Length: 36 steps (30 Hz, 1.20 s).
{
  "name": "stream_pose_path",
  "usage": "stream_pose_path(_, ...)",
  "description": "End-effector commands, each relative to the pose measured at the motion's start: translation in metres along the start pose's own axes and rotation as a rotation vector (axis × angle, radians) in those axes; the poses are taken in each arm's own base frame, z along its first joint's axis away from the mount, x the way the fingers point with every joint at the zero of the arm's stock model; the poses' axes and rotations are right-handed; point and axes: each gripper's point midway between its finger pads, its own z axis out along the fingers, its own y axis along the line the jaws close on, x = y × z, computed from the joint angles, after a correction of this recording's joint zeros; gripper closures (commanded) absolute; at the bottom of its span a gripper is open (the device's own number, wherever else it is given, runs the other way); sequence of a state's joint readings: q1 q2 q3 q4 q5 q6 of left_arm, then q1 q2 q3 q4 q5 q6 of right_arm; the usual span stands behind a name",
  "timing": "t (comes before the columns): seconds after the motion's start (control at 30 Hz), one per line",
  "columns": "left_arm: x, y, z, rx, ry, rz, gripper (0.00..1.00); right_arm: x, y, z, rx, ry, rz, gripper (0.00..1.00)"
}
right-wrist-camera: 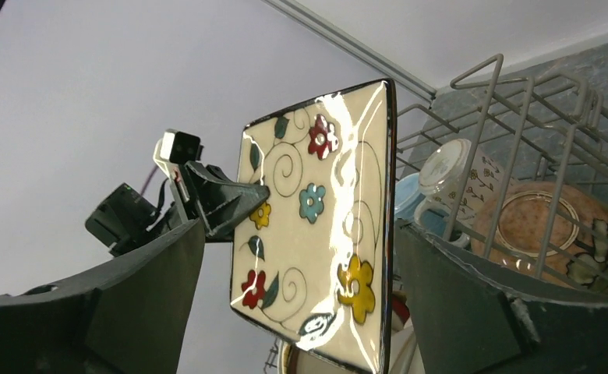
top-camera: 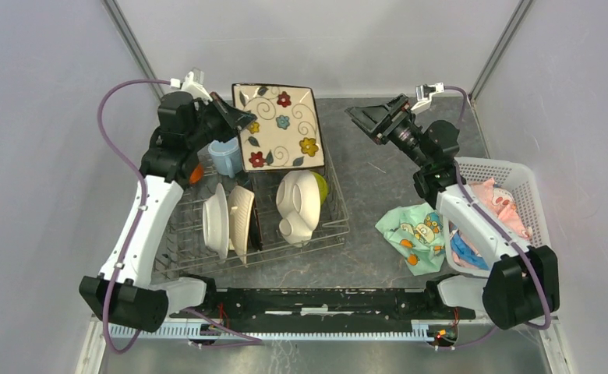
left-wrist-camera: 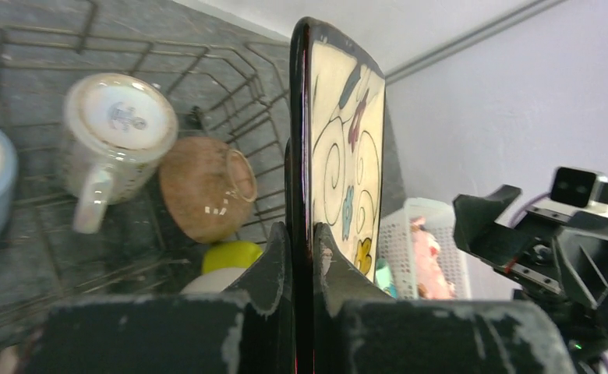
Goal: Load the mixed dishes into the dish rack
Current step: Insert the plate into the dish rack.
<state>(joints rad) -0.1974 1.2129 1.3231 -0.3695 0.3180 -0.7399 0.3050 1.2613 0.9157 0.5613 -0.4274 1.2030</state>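
Observation:
A square cream plate with painted flowers (top-camera: 279, 126) hangs on edge over the back of the dish rack (top-camera: 334, 226). My left gripper (top-camera: 242, 118) is shut on its left rim; in the left wrist view the fingers (left-wrist-camera: 273, 257) pinch the dark edge of the plate (left-wrist-camera: 340, 132). My right gripper (top-camera: 361, 117) is open to the right of the plate, apart from it. In the right wrist view the plate (right-wrist-camera: 316, 226) shows beyond the spread jaws. The rack holds a light-blue mug (top-camera: 224, 156), a white patterned mug (left-wrist-camera: 114, 125), a tan bowl (left-wrist-camera: 203, 187), a lime-green bowl (top-camera: 320, 185), upright plates (top-camera: 217, 220) and a cream sectioned plate (top-camera: 299, 204).
A white perforated basket (top-camera: 519, 175) with a pink cloth (top-camera: 500, 204) stands at the right, under my right arm. A teal patterned cloth (top-camera: 410, 234) lies on the table between the basket and the rack. Pale walls close in on both sides and at the back.

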Motion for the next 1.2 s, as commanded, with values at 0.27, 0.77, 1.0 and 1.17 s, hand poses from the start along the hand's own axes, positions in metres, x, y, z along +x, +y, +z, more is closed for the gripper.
stream_pose_path(0.27, -0.108, -0.064, -0.1, -0.055, -0.399, 0.359, 0.98, 0.01, -0.003, -0.027, 0.051, 0.05, -0.266, 0.02)
stream_pose_path(0.77, -0.09, 0.015, -0.198, -0.542, -0.357, 0.539, 0.98, 0.039, -0.084, -0.074, 0.329, 0.209, -0.507, 0.02)
stream_pose_path(1.0, -0.099, 0.001, -0.206, -0.508, -0.398, 0.577, 0.98, 0.049, -0.099, -0.094, 0.365, 0.22, -0.555, 0.02)
stream_pose_path(1.17, -0.109, -0.031, -0.198, -0.371, -0.441, 0.541, 0.98, 0.039, -0.088, -0.091, 0.349, 0.209, -0.614, 0.02)
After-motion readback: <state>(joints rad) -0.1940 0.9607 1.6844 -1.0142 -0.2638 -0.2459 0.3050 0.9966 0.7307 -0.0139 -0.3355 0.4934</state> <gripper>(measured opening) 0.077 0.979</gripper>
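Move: The free rack slot I seem to be heading for, just left of the standing white plate, is some 19 cm back, 17 cm left and 30 cm below my left hand, which already grips the flowered plate. The white plate is 19 cm back, 12 cm left; the cream tray 18 cm back, 6 cm left; the blue mug 4 cm back, 9 cm left. From my right hand, that slot is about 19 cm back, 41 cm left and 31 cm down. Keeping the flowered plate pinched by its left edge, my left hand swings it left about 14 cm, then increasingly back some 12 cm, towards the rack's near-left part, rising about 7 cm. The wrist rolls roughly 35 degrees, left side up, and turns counter-clockwise. My empty right hand stays wide open and sinks about 14 cm, easing back and right, while rolling left side down. ##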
